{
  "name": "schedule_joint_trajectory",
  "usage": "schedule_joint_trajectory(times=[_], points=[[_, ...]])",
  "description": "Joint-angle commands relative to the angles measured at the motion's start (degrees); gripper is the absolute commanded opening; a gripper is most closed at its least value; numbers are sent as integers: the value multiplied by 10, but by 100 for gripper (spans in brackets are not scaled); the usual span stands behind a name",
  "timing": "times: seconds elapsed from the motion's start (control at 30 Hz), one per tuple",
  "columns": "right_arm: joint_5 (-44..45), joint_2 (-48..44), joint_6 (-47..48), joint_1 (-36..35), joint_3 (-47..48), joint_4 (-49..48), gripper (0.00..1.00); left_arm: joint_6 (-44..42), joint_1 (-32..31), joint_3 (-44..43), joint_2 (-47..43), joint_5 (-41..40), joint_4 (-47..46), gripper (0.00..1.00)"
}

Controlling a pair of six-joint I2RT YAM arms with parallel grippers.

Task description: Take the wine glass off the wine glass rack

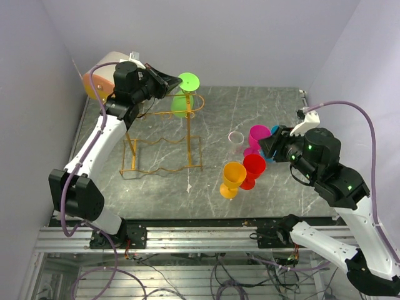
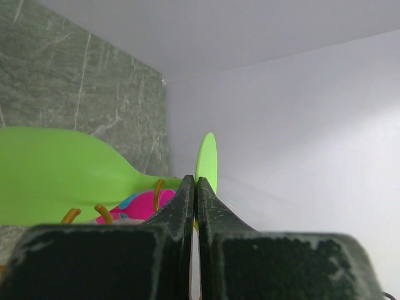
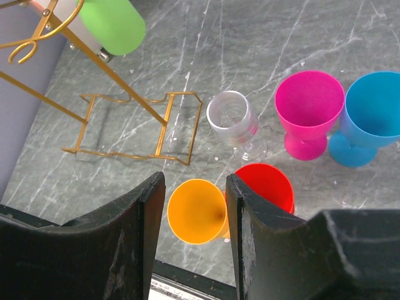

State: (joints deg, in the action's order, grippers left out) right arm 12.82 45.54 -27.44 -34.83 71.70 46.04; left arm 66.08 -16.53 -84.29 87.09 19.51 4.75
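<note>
A green wine glass hangs upside down on the gold wire rack (image 1: 164, 114), its bowl (image 1: 180, 105) below the top rail and its round foot (image 1: 189, 81) above it. My left gripper (image 1: 169, 81) is at the rack's top, beside the foot. In the left wrist view the gripper (image 2: 195, 181) is shut with a green sliver of the foot at its tips. The bowl (image 2: 56, 175) is on the left, the foot (image 2: 206, 159) edge-on just beyond, and gold wires (image 2: 103, 212) show below. My right gripper (image 1: 265, 147) is open and empty, high over the table.
Orange (image 1: 232, 178), red (image 1: 253, 170), magenta (image 1: 258, 136), clear (image 1: 236, 139) and blue (image 1: 275, 130) glasses stand right of the rack. A white-and-orange drum (image 1: 100, 78) sits at the back left behind my left arm. Walls close in the left, back and right.
</note>
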Motion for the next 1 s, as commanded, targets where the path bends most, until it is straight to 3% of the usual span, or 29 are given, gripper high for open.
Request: schedule_joint_trajectory(times=[0.0,0.47,0.97], points=[[-9,-6,-3,2,-10,-21,43,9,3,-16,13,-19,-45,7],[-18,-11,-4,3,-17,-28,43,39,3,-14,7,-70,-102,7],[-91,19,20,3,16,-66,44,87,3,-36,-100,-6,-190,7]])
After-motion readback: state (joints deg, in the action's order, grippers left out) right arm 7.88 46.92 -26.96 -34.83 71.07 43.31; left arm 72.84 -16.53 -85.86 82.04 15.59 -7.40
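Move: The left fingers already pinch the rim of the green wine glass's foot; the upside-down glass has its middle about 3 cm right of that hand, level with it fore-and-aft and some 8 cm below. The rack's middle lies 4 cm back, 5 cm left and 12 cm down from the left hand, its top prongs still around the stem. The clear glass stands about 18 cm right, 6 cm back and 22 cm below. From the right hand, the green glass is about 21 cm ahead, 24 cm left and 5 cm lower. Keep the left gripper shut on the green glass's foot and ease it forward about 2 cm, to bring the stem out of the rack's prongs. Then lift with growing speed, some 10 cm up away from the rack, drawing back about 4 cm late in the rise while the fingers tip upward roughly 15 degrees and the hand's right side rolls up a little. ##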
